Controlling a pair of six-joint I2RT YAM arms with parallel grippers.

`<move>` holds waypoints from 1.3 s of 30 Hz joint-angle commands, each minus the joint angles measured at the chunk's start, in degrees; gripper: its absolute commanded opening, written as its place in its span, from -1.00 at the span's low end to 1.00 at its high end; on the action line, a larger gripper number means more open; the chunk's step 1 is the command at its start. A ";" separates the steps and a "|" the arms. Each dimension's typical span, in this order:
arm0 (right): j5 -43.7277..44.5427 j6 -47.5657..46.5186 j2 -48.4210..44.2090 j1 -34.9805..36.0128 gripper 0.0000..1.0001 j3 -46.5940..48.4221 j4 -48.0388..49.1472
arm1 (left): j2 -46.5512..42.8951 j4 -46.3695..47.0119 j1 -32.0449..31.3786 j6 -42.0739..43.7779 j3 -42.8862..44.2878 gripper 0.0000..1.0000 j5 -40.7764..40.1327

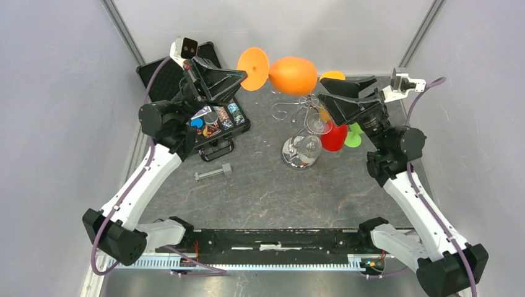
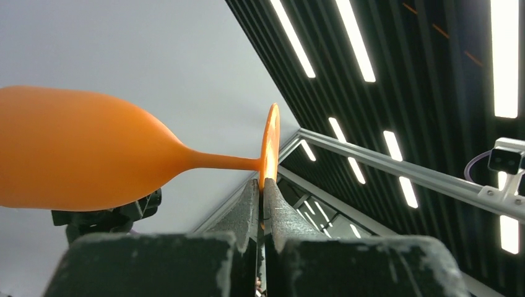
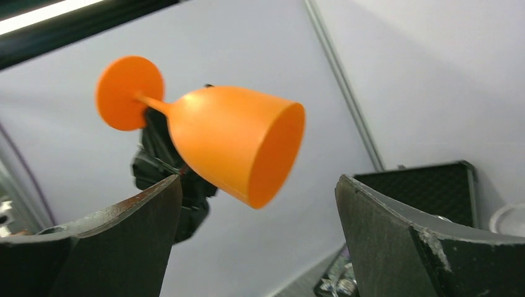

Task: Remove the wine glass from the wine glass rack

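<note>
An orange wine glass (image 1: 293, 75) hangs sideways in the air above the back of the table, clear of the wine glass rack (image 1: 301, 148), a chrome wire stand with a mirror-like round base. My left gripper (image 1: 246, 75) is shut on the rim of the glass's foot disc; in the left wrist view the fingers (image 2: 264, 184) pinch that thin disc, with the wine glass bowl (image 2: 74, 154) out to the left. My right gripper (image 1: 323, 93) stands open just right of the bowl. In the right wrist view the wine glass (image 3: 235, 142) floats beyond the right gripper (image 3: 258, 179), untouched.
A red glass (image 1: 334, 137) and a green one (image 1: 353, 136) sit at the rack's right side, with a yellow-orange disc (image 1: 333, 75) behind. An open black case (image 1: 213, 120) of small parts lies at the back left. A grey bolt (image 1: 212, 173) lies on the table.
</note>
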 commanded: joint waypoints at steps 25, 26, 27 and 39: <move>-11.20 16.95 7.95 3.94 -0.03 3.96 34.65 | 3.94 9.76 -3.98 -9.24 -1.74 -0.96 -1.15; -11.22 17.02 7.90 3.93 -0.16 4.10 35.16 | 4.08 8.86 -4.06 -8.51 -1.39 -0.95 -0.38; -11.13 17.14 7.82 3.95 -0.28 4.17 35.24 | 4.15 8.17 -4.04 -7.80 -1.15 -0.95 0.17; -11.75 6.25 5.08 3.88 -1.00 8.07 23.35 | 3.52 8.13 -4.02 -3.41 -2.78 0.02 1.67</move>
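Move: The left hand already pinches the foot of the orange wine glass; the glass's middle lies about 9 cm to its right, level ahead and some 2 cm lower. From the open right hand it is roughly 7 cm left, level ahead and 7 cm above. The rack stands about 2 cm ahead of the right hand and level sideways, some 32 cm below. The red glass is roughly 9 cm right, 3 cm ahead and 25 cm below. Right hand draws back about 8 cm, rises 5 and pinches the orange glass's rim as left fingers open. ##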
